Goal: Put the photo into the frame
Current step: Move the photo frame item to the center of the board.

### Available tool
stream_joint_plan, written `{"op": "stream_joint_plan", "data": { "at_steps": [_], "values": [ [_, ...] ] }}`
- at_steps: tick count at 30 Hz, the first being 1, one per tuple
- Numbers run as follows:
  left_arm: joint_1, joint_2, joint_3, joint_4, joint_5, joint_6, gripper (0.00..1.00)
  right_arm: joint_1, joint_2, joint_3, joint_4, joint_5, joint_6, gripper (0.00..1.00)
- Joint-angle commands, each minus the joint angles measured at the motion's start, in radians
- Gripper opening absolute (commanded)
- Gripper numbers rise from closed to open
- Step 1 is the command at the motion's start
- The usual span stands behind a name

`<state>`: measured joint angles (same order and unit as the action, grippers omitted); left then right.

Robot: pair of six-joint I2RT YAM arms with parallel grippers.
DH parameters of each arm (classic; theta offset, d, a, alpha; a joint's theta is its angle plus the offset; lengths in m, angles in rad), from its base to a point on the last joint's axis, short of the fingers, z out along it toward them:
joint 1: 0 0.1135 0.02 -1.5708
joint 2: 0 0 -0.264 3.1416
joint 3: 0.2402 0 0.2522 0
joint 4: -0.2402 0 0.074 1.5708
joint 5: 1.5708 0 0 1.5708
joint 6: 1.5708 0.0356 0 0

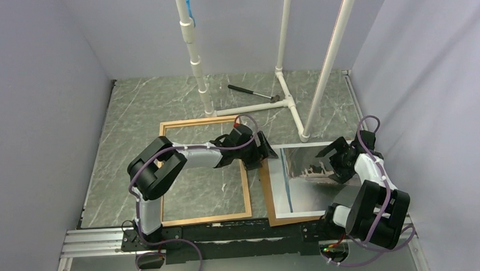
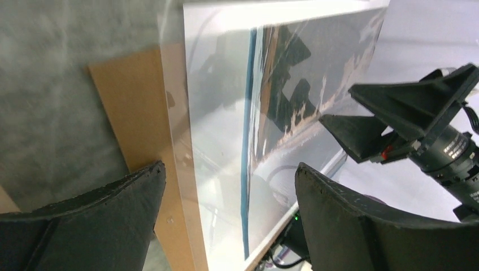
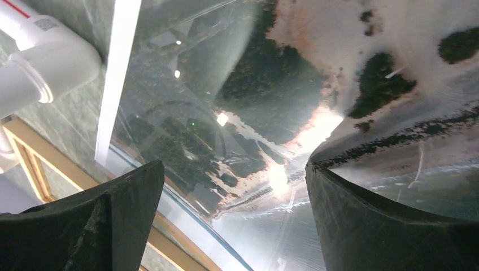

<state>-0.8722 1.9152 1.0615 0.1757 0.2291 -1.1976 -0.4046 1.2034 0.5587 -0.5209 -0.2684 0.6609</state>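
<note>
The photo [image 1: 310,178], glossy with a blue stripe and a dark patch, lies face up on a brown backing board [image 1: 269,198] at the right of the table. The light-wood frame [image 1: 206,219] lies flat to its left, with my left arm stretched across it. My left gripper [image 1: 264,148] hovers open at the photo's upper left corner; in the left wrist view its fingers [image 2: 229,186] straddle the photo's [image 2: 226,113] left edge and the board [image 2: 133,107] without touching. My right gripper [image 1: 341,160] is open over the photo's right part, nothing held [image 3: 234,192].
A white pipe stand [image 1: 291,103] rises behind the photo, one foot [image 3: 45,62] close to its far corner. A hammer [image 1: 254,93] lies at the back. Grey walls close in both sides. The frame's edge [image 3: 34,152] shows past the photo.
</note>
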Motion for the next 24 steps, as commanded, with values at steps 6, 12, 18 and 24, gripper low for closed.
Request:
{"op": "stream_joint_plan", "data": {
  "at_steps": [6, 12, 18, 24],
  "values": [
    [0.071, 0.101, 0.199, -0.130, -0.041, 0.222, 0.87, 0.003, 0.033, -0.097, 0.042, -0.097, -0.035, 0.97],
    [0.082, 0.160, 0.303, -0.174, -0.045, 0.297, 0.87, 0.002, 0.009, -0.084, 0.025, -0.113, -0.060, 0.97],
    [0.113, 0.227, 0.349, -0.195, 0.030, 0.312, 0.87, 0.003, -0.020, -0.075, 0.013, -0.126, -0.075, 0.97],
    [0.117, 0.257, 0.331, -0.109, 0.120, 0.293, 0.85, 0.002, -0.016, -0.077, 0.019, -0.148, -0.078, 0.96]
  ]
}}
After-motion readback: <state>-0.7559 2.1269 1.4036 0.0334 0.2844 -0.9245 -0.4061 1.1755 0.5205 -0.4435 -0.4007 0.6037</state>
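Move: Just inside the photo's left edge, the left hand has the photo's far-left corner some 5 cm ahead and level sideways, roughly 3 cm lower. The photo's middle is about 19 cm to its right and 7 cm back. The wooden frame's middle stands 22 cm to its left and 2 cm back, and the pipe elbow 8 cm ahead and 14 cm to its right. From the right hand, the photo's middle is about 4 cm back, 5 cm left and 2 cm down. Sliding forward from above the photo's left margin, the left hand travels almost level for about 9 cm to just beyond its far-left corner, quick at first and then easing, fingers open and tipping up some 10 degrees. The open right hand shifts only about 2 cm left with a little forward and upward drift, one fingertip seeming to stay against the photo's clear sheet. ##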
